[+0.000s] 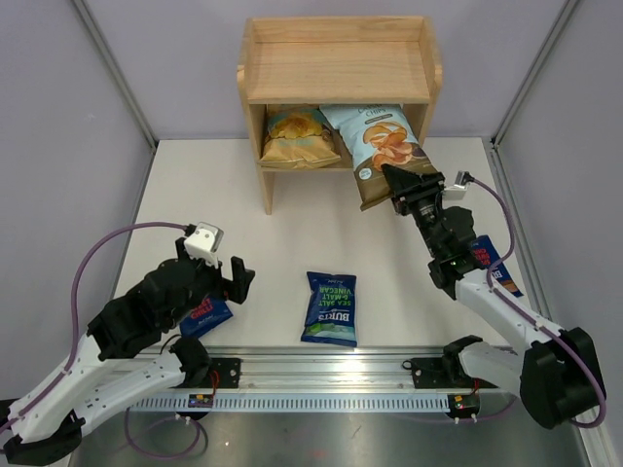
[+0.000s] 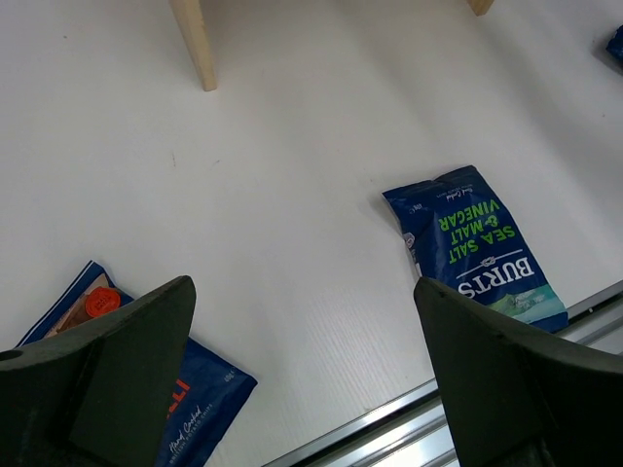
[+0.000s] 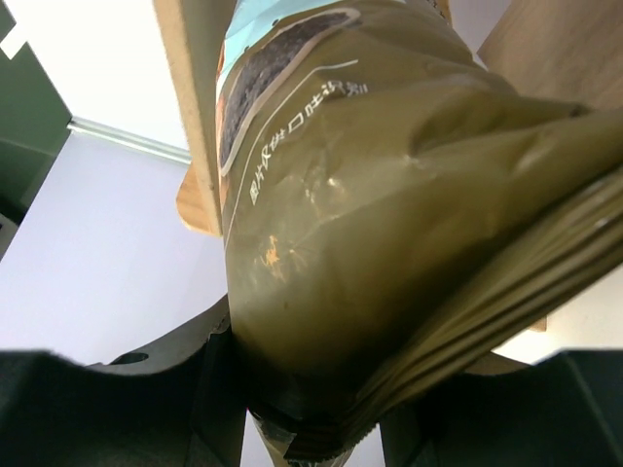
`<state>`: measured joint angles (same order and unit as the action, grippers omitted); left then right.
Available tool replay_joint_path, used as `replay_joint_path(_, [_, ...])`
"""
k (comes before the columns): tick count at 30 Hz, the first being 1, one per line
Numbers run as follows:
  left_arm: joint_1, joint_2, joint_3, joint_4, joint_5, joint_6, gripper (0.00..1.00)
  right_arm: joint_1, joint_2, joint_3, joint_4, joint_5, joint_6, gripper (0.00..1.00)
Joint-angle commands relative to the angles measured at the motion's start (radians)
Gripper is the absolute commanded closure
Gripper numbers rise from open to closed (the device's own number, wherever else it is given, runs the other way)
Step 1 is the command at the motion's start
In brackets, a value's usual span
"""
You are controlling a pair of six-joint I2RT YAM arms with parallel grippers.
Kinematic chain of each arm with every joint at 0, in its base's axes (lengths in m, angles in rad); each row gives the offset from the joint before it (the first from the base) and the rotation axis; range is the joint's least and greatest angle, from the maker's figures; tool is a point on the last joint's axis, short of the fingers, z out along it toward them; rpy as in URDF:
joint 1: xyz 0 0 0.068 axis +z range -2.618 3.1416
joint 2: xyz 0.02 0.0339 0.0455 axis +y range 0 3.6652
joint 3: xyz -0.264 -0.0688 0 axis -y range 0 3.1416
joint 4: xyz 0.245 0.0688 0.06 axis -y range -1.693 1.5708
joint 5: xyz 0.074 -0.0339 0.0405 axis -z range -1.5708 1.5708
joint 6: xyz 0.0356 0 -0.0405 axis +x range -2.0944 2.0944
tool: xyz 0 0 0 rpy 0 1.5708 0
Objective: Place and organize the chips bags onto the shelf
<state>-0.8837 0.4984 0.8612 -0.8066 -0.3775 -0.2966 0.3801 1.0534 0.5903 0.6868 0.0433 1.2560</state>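
The wooden shelf [image 1: 336,73] stands at the back centre. The yellow Chips bag [image 1: 300,136] lies on its lower tier at the left. The light-blue and brown Cassava Chips bag [image 1: 382,146] sits half in the lower tier at the right, its end sticking out. My right gripper [image 1: 407,185] is shut on that end, which fills the right wrist view [image 3: 389,224]. A green-lettered Burts bag [image 1: 330,307] lies on the table centre. My left gripper [image 1: 222,277] is open above a red-lettered Burts bag [image 1: 206,317]. Another Burts bag [image 1: 494,265] lies under the right arm.
A metal rail [image 1: 321,375] runs along the table's near edge between the arm bases. The shelf's left leg [image 2: 198,44] shows in the left wrist view. Grey walls stand close on both sides.
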Motion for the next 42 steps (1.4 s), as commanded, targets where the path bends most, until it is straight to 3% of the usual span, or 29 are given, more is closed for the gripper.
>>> replay_joint_path(1, [0.0, -0.008, -0.008, 0.049, 0.014, 0.02, 0.01, -0.006, 0.077, 0.088, 0.16, 0.07, 0.04, 0.87])
replay_joint_path(7, [0.0, -0.02, -0.011, 0.05, 0.015, 0.022, 0.01, 0.011, 0.21, 0.169, 0.209, 0.211, 0.068, 0.89])
replay_joint_path(13, [0.0, -0.021, -0.013, 0.056, 0.022, 0.024, 0.01, 0.1, 0.287, 0.224, 0.218, 0.42, -0.007, 0.86])
replay_joint_path(22, [0.0, -0.047, -0.017, 0.061, 0.029, 0.025, 0.01, 0.158, 0.447, 0.344, 0.218, 0.605, -0.058, 0.87])
replay_joint_path(30, [0.0, -0.066, -0.021, 0.066, 0.04, 0.027, 0.01, 0.158, 0.537, 0.456, 0.158, 0.624, -0.09, 0.84])
replay_joint_path(42, [0.0, -0.073, -0.024, 0.07, 0.055, 0.03, 0.01, 0.157, 0.56, 0.542, -0.139, 0.639, -0.046, 0.75])
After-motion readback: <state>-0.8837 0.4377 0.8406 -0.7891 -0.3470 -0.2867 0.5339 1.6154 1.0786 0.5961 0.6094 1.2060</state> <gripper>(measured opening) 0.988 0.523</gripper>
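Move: The right hand grips the cassava chips bag by its brown end, the blue end already poking into the lower compartment. The free right half of that compartment is centred about 18 cm ahead, 5 cm left and 4 cm lower. The gold chips bag sits about 18 cm ahead and 23 cm left; the shelf's right wall, 17 cm ahead and 6 cm right. From the left hand, that free half lies roughly 36 cm ahead and 35 cm right. Feed the cassava chips bag deeper into the lower compartment with the right gripper: push about 13 cm forward, veering a little left and sinking slightly, into the slot beside the gold bag. As you go, turn the wrist some 25 degrees clockwise to square the bag to the shelf, then tip the fingers slightly down near the end. Keep the grip on the brown end throughout. ##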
